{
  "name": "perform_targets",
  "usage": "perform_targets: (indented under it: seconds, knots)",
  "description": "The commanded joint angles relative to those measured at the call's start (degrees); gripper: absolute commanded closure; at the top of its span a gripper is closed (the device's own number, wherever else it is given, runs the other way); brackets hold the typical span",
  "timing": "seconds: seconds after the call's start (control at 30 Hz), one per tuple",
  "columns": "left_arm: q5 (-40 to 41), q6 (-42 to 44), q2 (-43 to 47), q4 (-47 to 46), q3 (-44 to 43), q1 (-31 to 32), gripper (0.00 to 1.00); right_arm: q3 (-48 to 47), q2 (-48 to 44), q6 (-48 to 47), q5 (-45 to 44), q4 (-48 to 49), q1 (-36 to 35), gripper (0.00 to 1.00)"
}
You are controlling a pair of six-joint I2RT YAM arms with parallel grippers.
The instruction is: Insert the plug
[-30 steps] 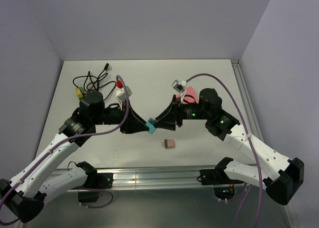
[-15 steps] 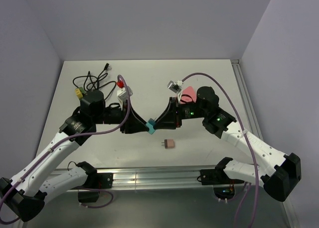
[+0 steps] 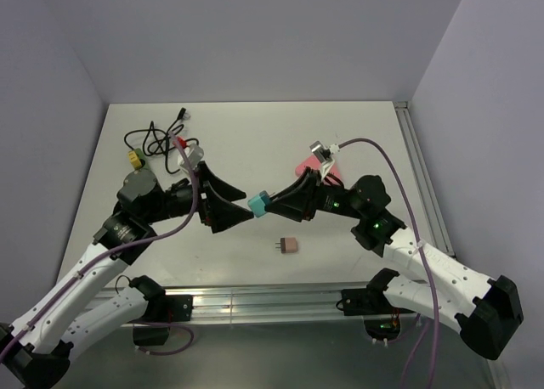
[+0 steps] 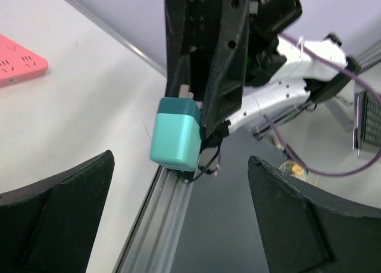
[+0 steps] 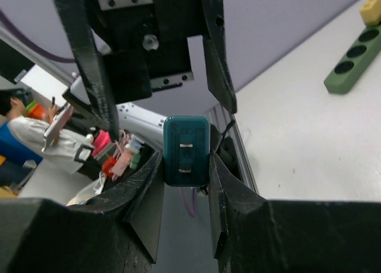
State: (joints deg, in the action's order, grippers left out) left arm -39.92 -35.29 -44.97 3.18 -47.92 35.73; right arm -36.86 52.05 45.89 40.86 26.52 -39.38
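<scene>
A teal plug (image 3: 259, 204) is held in my right gripper (image 3: 270, 204), above the table's middle. In the right wrist view the plug (image 5: 186, 151) sits between the shut fingers (image 5: 149, 189), its two prongs facing the camera. My left gripper (image 3: 246, 208) is wide open and empty, just left of the plug and apart from it. In the left wrist view the plug (image 4: 175, 136) hangs beyond my open left gripper (image 4: 181, 157), gripped by the black right gripper (image 4: 205, 76). A pink power strip (image 3: 308, 164) lies behind the right arm.
A small pink plug (image 3: 289, 245) lies on the table near the front edge. A green power strip with a yellow end (image 3: 133, 159) and a black cable (image 3: 157, 138) lie at the back left. The strip also shows in the right wrist view (image 5: 351, 58).
Both grippers met at the teal plug before. My left gripper has opened and drawn back to the left. My right gripper keeps the plug and has lifted it slightly.
</scene>
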Motion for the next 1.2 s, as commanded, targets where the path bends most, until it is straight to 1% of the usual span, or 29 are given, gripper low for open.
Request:
perform_targets:
  seconds: [0.0, 0.03, 0.13, 0.27, 0.37, 0.5, 0.57, 0.63, 0.8, 0.93, 1.0, 1.07, 1.1, 1.17]
  knots:
    - [4.5, -6.4, 1.1, -9.5, 2.7, 0.1, 0.01, 2.2, -1.9, 5.2, -6.2, 13.2, -1.1, 1.00]
    - [4.8, -7.9, 1.5, -11.8, 3.7, 0.1, 0.01, 2.4, -1.9, 5.5, -6.7, 15.0, -1.2, 1.00]
    - [6.5, -10.0, 2.5, -14.2, 5.3, 0.2, 0.01, 2.3, -1.3, 6.5, -8.2, 16.8, -2.0, 1.00]
    - [8.8, -10.7, 4.0, -17.1, 6.3, 0.2, 0.01, 1.6, -0.1, 6.8, -10.4, 17.8, -3.2, 1.00]
    - [9.2, -11.7, 4.7, -19.1, 7.1, 0.2, 0.08, 0.8, 1.3, 6.4, -12.3, 17.9, -4.6, 1.00]
    - [8.4, -14.8, 5.0, -24.6, 8.6, 0.2, 0.21, 0.7, 3.5, 7.3, -13.4, 20.8, -6.0, 1.00]
    - [7.7, -15.6, 4.2, -25.9, 8.7, 0.1, 0.25, 1.1, 4.2, 7.4, -14.3, 22.3, -6.3, 1.00]
    - [6.5, -16.0, 3.3, -26.4, 8.5, 0.2, 0.27, 1.4, 4.5, 7.3, -14.9, 23.6, -6.8, 1.00]
    - [6.8, -14.2, 3.0, -23.7, 7.1, 0.1, 0.32, 2.1, 4.1, 6.8, -16.8, 24.5, -7.2, 1.00]
    - [6.8, -14.8, 3.0, -24.3, 7.6, 0.1, 0.34, 2.8, 3.7, 6.2, -18.1, 25.0, -7.4, 1.00]
    - [6.3, -15.6, 2.9, -25.4, 8.1, 0.1, 0.37, 2.0, 4.2, 6.1, -17.9, 23.8, -7.3, 1.00]
    - [6.3, -16.2, 2.7, -26.7, 8.4, 0.2, 0.39, 2.0, 4.7, 6.1, -17.9, 24.4, -7.4, 1.00]
    - [6.3, -16.8, 2.6, -27.2, 8.5, 0.1, 0.42, 2.1, 4.8, 6.2, -18.5, 25.0, -7.5, 1.00]
    - [5.9, -17.6, 2.2, -28.5, 8.6, 0.1, 0.44, 2.2, 5.1, 6.0, -18.9, 25.2, -7.7, 1.00]
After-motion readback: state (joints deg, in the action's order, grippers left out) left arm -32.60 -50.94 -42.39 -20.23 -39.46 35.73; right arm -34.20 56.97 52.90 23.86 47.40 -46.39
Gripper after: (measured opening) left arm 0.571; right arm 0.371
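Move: The blue plug, still pinched in the right fingers, sits about 6 cm to the right of the open left hand, level with it. From the right hand the plug is some 3 cm left and 1 cm back, and the left fingers wait about 9 cm to the left, level. On the table some 30 cm below the right hand lie the brown plug, 4 cm ahead and 2 cm right, and the pink socket strip, roughly 30 cm ahead and 14 cm right. Both hands rise about 4 cm, fingertips tilting up, the right carrying the plug leftward towards the closing left fingers. ##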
